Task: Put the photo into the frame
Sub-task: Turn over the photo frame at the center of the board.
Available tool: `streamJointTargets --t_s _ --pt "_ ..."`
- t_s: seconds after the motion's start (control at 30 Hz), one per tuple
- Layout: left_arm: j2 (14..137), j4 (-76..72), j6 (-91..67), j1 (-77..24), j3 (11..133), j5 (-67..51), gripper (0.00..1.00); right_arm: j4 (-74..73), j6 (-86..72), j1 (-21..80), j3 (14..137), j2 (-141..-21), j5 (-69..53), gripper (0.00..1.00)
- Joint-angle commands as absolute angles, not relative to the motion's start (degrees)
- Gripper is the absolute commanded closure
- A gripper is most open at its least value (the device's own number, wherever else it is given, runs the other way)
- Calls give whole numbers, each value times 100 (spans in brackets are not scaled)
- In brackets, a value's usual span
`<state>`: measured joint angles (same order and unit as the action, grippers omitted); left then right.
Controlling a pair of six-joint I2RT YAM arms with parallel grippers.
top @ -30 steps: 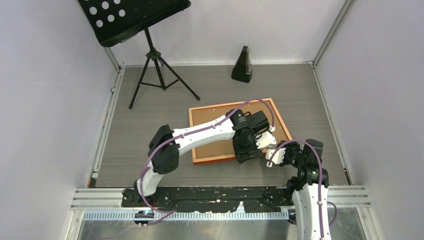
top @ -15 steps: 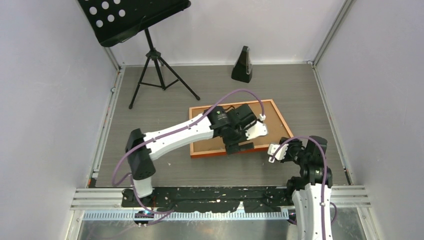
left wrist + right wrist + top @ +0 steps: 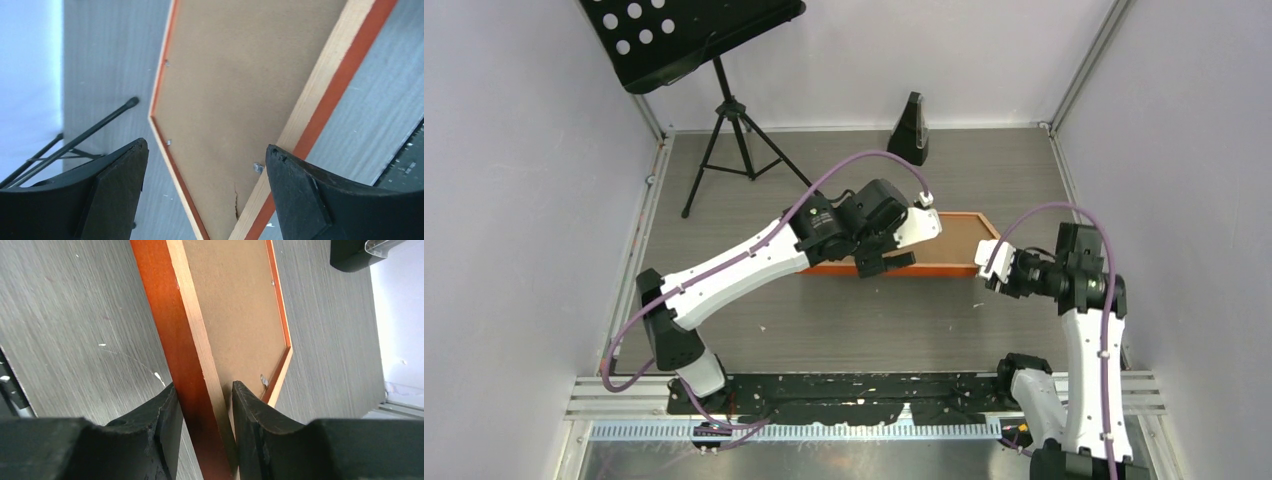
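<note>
The copper-orange frame [image 3: 944, 269] is tipped up off the table with its back toward me, and a brown backing board [image 3: 965, 236] fills it. My right gripper [image 3: 987, 262] is shut on the frame's edge [image 3: 172, 325] near its right corner, one finger on each face. My left gripper [image 3: 886, 262] hovers open over the frame's left part. In the left wrist view the board [image 3: 240, 85] and a corner of the frame [image 3: 345, 70] show between its wide-apart fingers [image 3: 117, 192] with nothing held. The photo is not in view.
A black music stand on a tripod [image 3: 724, 110] stands at the back left, and a dark metronome [image 3: 909, 130] at the back middle. Grey walls close in both sides. A metal rail [image 3: 864, 385] runs along the near edge.
The frame lay flat a second ago; my right gripper has lifted its edge so it now stands tipped up. My left gripper has opened wide and drawn up and back off the frame.
</note>
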<state>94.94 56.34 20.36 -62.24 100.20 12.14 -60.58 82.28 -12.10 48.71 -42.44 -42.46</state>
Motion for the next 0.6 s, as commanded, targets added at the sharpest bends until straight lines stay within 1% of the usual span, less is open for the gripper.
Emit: streamJointTargets --t_s 0.0,0.27,0.57 --pt "9289 5666 2264 -6106 10232 1417 12 -6900 7667 -1239 5942 -4748 -4997 95" --pt "9124 5609 2426 -5845 10670 1506 11 -7356 7426 -1247 6698 -5285 -5005 95" --pt "8889 5309 2764 -5572 11206 1685 10 -7381 6539 -1246 7449 -5686 -4942 95"
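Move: The photo frame is already tilted up, its near-right corner in the right fingers. The middle of its near rail is about 7 cm below the open left hand and 2 cm back, 1 cm to its right; from the right hand it is some 16 cm left, 2 cm ahead, about level. From the left hand, the metronome stands roughly 24 cm ahead, 6 cm right and 14 cm down, and the music stand's leg tip 14 cm ahead, 14 cm left, 23 cm down. The photo frame is raised further by the right hand, which keeps its pinch near the near-right corner and climbs about 6 cm almost straight up while its wrist turns some 10 degrees. The left hand, fingers staying wide open and empty, rises about 7.5 cm while travelling forward and a little left, towards the frame's left end, its fingertips tilting slightly up. ##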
